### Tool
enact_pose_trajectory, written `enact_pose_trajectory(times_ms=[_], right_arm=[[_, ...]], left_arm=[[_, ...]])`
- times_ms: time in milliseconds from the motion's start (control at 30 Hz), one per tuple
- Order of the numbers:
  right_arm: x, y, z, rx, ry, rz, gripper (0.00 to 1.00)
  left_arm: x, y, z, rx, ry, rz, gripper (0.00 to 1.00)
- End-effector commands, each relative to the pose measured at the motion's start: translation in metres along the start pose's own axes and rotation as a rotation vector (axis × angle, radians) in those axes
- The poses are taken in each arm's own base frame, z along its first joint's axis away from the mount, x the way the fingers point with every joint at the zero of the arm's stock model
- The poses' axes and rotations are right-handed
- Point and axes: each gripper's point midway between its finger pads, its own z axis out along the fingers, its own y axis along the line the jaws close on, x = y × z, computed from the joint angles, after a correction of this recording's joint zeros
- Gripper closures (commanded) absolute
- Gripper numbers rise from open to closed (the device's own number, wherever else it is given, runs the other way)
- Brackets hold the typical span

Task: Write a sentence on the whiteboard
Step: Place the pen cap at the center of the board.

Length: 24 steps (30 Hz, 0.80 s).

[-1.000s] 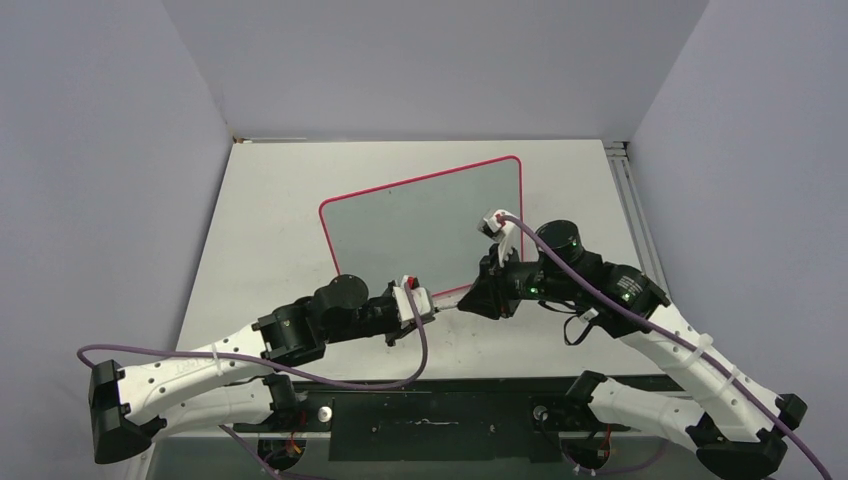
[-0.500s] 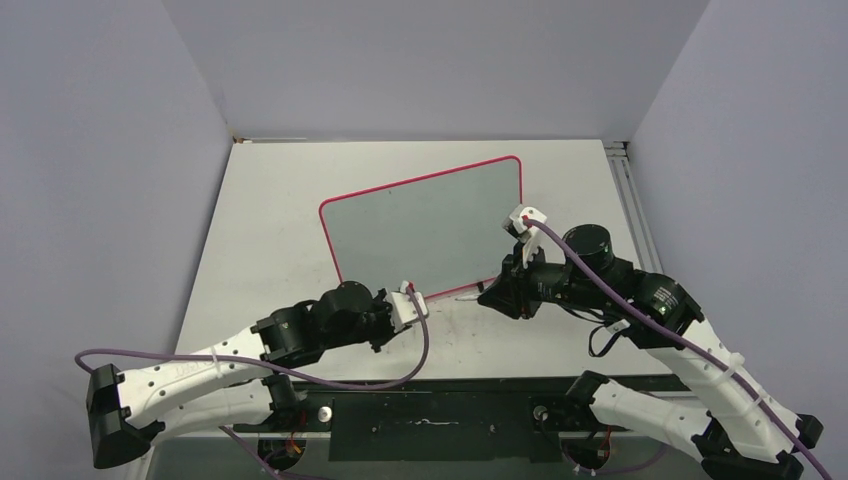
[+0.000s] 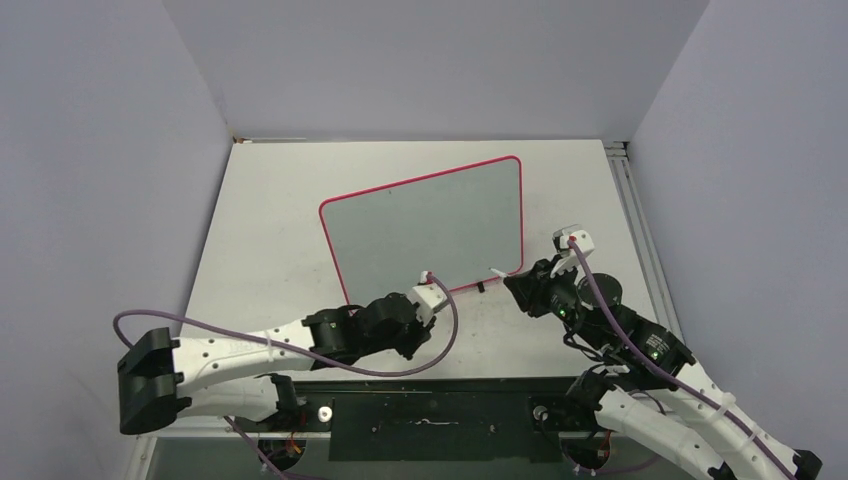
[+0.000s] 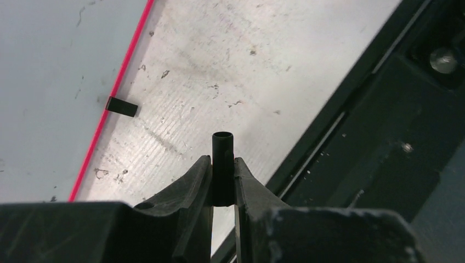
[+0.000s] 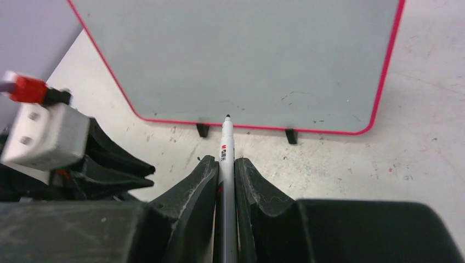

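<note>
The whiteboard lies flat mid-table, pale grey with a thin red rim. No sentence shows on it; its surface carries no lettering in any view. My right gripper is shut on a white marker pen. The bare black tip points at the whiteboard's near edge and reaches just past the rim. From above, that gripper sits off the board's near right corner. My left gripper is shut on a short black pen cap, open end outward. It hovers over bare table beside the board's rim.
Small black feet stick out under the board's near rim, one of them in the left wrist view. The black frame along the table's near edge lies on the near side of the left gripper. A rail runs down the table's right side.
The two grippers met at the board's near edge and have pulled apart. The right arm drew back right with the pen. The left arm swung nearer with the cap.
</note>
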Motion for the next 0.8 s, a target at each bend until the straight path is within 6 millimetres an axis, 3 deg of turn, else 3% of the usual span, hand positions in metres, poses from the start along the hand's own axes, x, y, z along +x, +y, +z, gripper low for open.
enact_pose_trajectory(times_ms=[0, 367, 767], right_arm=[[-0.039, -0.015, 0.004, 0.097, -0.225, 0.106, 0.95], [-0.029, -0.018, 0.005, 0.092, -0.231, 0.13, 0.95], [-0.021, -0.026, 0.002, 0.117, -0.223, 0.132, 0.95]], left_arm=[[0.003, 0.011, 0.031, -0.127, 0.007, -0.127, 0.96], [0.016, 0.014, 0.085, -0.214, 0.067, -0.192, 0.96], [0.043, 0.013, 0.104, -0.246, 0.161, -0.214, 0.87]])
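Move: The left gripper already holds the black cap. The bare table spot it is going down to lies about 3 cm ahead, 3 cm to its right and 14 cm below. The whiteboard's middle is some 26 cm straight ahead and 9 cm below, and its visible black foot is about 14 cm ahead and 13 cm right, down at table level. From the right gripper, which holds the pen, that spot is level fore and aft, 11 cm left and 25 cm below. Lower the left gripper about 11 cm towards the bare table in front of the whiteboard, quickly at first and then easing off, while slipping slightly forward and right. Turn the wrist some 15 degrees counter-clockwise as it sinks and keep the cap pinched. Meanwhile ease the right gripper about 2 cm forward and as much right, still gripping the uncapped pen. ##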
